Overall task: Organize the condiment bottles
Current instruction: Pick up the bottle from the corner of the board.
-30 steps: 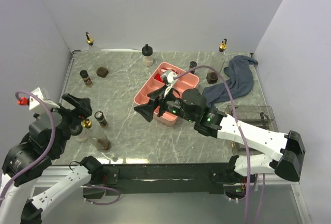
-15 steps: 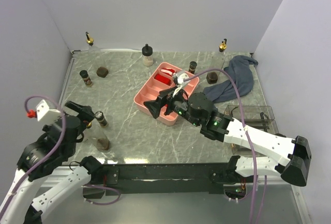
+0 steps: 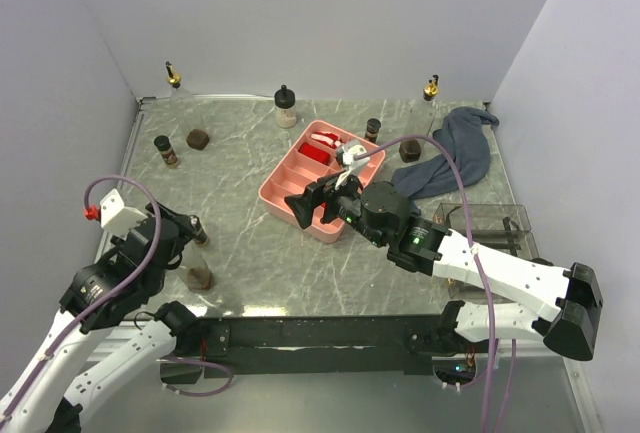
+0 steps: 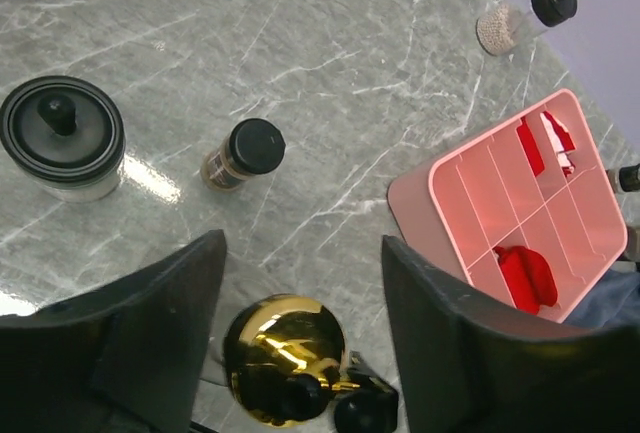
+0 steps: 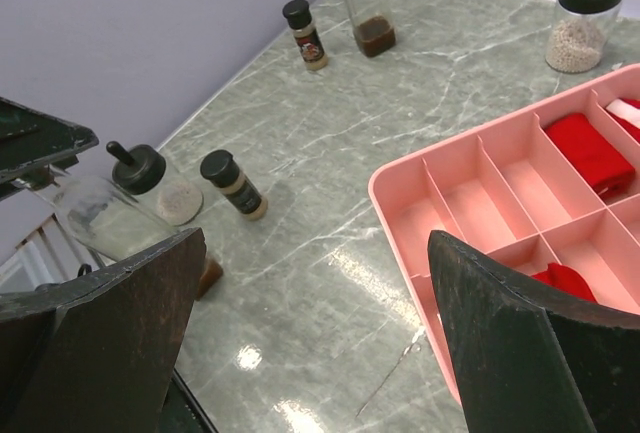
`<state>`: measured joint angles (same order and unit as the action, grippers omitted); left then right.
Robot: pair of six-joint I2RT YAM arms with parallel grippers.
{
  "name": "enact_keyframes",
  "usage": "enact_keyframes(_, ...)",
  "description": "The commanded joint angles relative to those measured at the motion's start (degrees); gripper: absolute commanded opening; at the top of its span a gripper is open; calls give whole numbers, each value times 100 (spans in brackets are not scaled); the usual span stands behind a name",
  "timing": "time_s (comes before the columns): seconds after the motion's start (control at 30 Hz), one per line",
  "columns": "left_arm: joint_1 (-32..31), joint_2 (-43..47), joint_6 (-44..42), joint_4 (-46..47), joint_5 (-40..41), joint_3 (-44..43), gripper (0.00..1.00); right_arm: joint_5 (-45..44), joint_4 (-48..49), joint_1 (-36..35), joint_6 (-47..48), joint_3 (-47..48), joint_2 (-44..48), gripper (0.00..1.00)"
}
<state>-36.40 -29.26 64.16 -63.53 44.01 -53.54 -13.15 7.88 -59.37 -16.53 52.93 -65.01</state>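
Observation:
A tall clear bottle with a gold pourer [image 4: 285, 358] stands near the table's front left; its brown base shows in the top view [image 3: 198, 275]. My left gripper [image 4: 302, 245] is open, with a finger on each side of the pourer, not touching; it also shows in the top view [image 3: 178, 231]. A small black-capped bottle [image 4: 243, 153] and a black-lidded jar [image 4: 62, 135] stand just beyond. My right gripper [image 5: 317, 243] is open and empty above the table, left of the pink tray [image 5: 400, 185]. Other bottles stand along the back [image 3: 285, 103], [image 3: 173, 80], [image 3: 431, 87].
The pink divided tray [image 3: 272, 191] holds red items in its far compartments. A blue-grey cloth [image 3: 455, 158] lies at the right rear and a clear box [image 3: 490, 221] at the right. A small bottle [image 3: 165, 150] and a squat dark jar [image 3: 198, 138] stand back left.
My left gripper has moved forward and down over the gold-pourer bottle, now covering its top in the top view. My right gripper has drawn back a little to the right.

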Motion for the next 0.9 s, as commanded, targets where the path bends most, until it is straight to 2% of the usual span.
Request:
enact_keyframes(0.0, 19, -124, 52, 174, -287, 19, 61, -179, 47, -13, 71, 25, 129, 100)
enact_keyframes(0.13, 19, -291, 0, 95, -568, -51, 45, -241, -93, -13, 54, 78, 156, 100)
enact_keyframes(0.17, 19, -326, -35, 78, -630, -86, 35, -250, -111, -4, 54, 86, 190, 100)
enact_keyframes(0.23, 28, -432, -88, -10, -796, -174, 23, -293, -137, -13, 45, 69, 226, 100)
enact_keyframes(0.27, 28, -449, -123, -19, -850, -201, 10, -320, -155, -13, 45, 51, 269, 100)
enact_keyframes(0.33, 28, -476, -237, 59, -1033, -227, 1, -372, -190, -4, 19, 42, 314, 100)
enact_keyframes(0.63, 28, -405, -1054, 938, -1974, -166, 1, -180, -296, -4, -34, -221, 498, 100)
enact_keyframes(0.87, 10, -1037, -1380, 1448, -2668, -245, 1, 417, -68, 5, 185, -888, 946, 100)
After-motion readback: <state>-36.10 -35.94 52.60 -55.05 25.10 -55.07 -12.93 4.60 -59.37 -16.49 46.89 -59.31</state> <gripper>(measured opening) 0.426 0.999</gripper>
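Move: The gold-capped bottle already stands between the left hand's half-open fingers, its middle about 10 cm straight below the grip point. From this hand the small spice jar stands some 9 cm ahead, the salt shaker about 11 cm left and 4 cm ahead, both roughly 18 cm lower, and the pink tray's middle about 30 cm right and 25 cm ahead, 20 cm lower. From the right hand the bottle is about 28 cm left, 5 cm back and 17 cm lower. The left hand closes its fingers on the bottle just under the gold cap, barely shifting until they stop around it, then keeps that grip and carries the bottle about 7 cm to the right, away from the salt shaker, turning clockwise some 20 degrees with no change of height. Meanwhile the right hand, open and empty over the tray's near-left part, drifts about 2 cm right and, late on, sinks some 3 cm while drawing slightly back. ##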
